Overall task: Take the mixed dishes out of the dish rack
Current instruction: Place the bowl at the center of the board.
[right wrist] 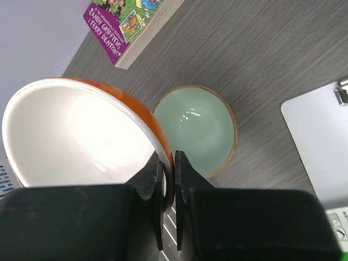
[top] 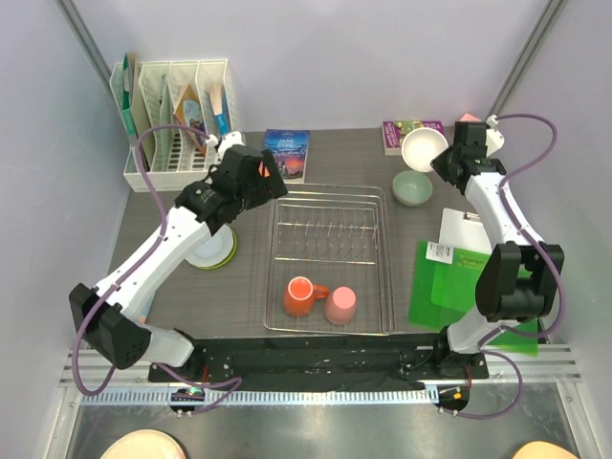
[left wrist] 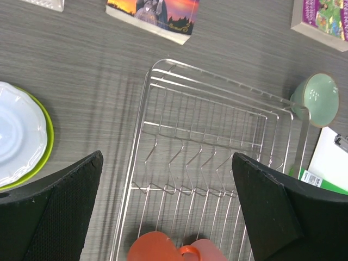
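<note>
The dish rack (top: 330, 251) is a silver wire basket in mid-table. An orange handled mug (top: 300, 296) and a pink cup (top: 340, 305) stand upside down at its near end, also seen as the mug (left wrist: 155, 247) and cup (left wrist: 211, 252) in the left wrist view. My left gripper (top: 271, 180) hangs open and empty above the rack's (left wrist: 217, 136) far left part. My right gripper (right wrist: 174, 163) is shut on the rim of the cream-white bowl (right wrist: 76, 136), orange outside, held tilted over the pale green bowl (right wrist: 198, 128). A white plate lies on the lime-green plate (top: 212, 251) left of the rack.
A white slotted organizer (top: 172, 120) stands back left. A blue book (top: 287, 153) and a purple book (top: 411, 134) lie at the back. A clipboard (top: 469, 229) and green sheets (top: 449, 287) lie right of the rack.
</note>
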You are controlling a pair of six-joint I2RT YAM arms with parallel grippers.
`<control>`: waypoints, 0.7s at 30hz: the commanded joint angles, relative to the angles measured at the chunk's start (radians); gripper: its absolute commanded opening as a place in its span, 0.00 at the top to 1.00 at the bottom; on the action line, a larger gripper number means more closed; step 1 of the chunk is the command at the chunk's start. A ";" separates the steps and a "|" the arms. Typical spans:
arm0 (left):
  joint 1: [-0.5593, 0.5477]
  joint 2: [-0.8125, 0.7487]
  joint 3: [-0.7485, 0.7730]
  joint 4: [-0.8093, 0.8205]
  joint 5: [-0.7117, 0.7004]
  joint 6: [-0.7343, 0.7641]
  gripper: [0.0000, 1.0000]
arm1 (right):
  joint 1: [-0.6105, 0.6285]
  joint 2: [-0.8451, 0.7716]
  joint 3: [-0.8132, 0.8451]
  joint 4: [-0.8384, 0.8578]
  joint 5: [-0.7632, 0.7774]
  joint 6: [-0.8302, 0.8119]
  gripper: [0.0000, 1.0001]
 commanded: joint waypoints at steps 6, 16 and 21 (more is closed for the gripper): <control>0.004 -0.030 -0.078 0.030 0.027 -0.025 0.00 | -0.009 0.106 0.047 0.045 -0.015 -0.006 0.99; 0.004 0.002 -0.075 0.019 0.042 -0.027 0.00 | -0.009 0.180 0.001 0.075 -0.054 -0.007 0.99; 0.004 0.022 -0.072 0.016 0.053 -0.029 0.00 | -0.009 0.216 -0.014 0.083 -0.073 0.000 0.99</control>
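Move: The white bowl hangs by its rim from the right fingers. The green bowl it is taken to stands about 5 cm ahead of this hand, 4 cm left and some 17 cm below. The purple book lies about 15 cm beyond the green bowl. The clipboard is roughly 8 cm back and 12 cm right of the hand. From the left hand the green bowl is some 16 cm ahead, 36 cm right and 24 cm down. The white bowl, still pinched by its rim in the right fingers, is lowered about 9 cm towards the green bowl, after edging roughly a centimetre forward at the start, while the wrist tips some 10 degrees further down. The left hand, wide open and empty by the rack's far left corner, sinks about 4 cm and eases back a centimetre. ##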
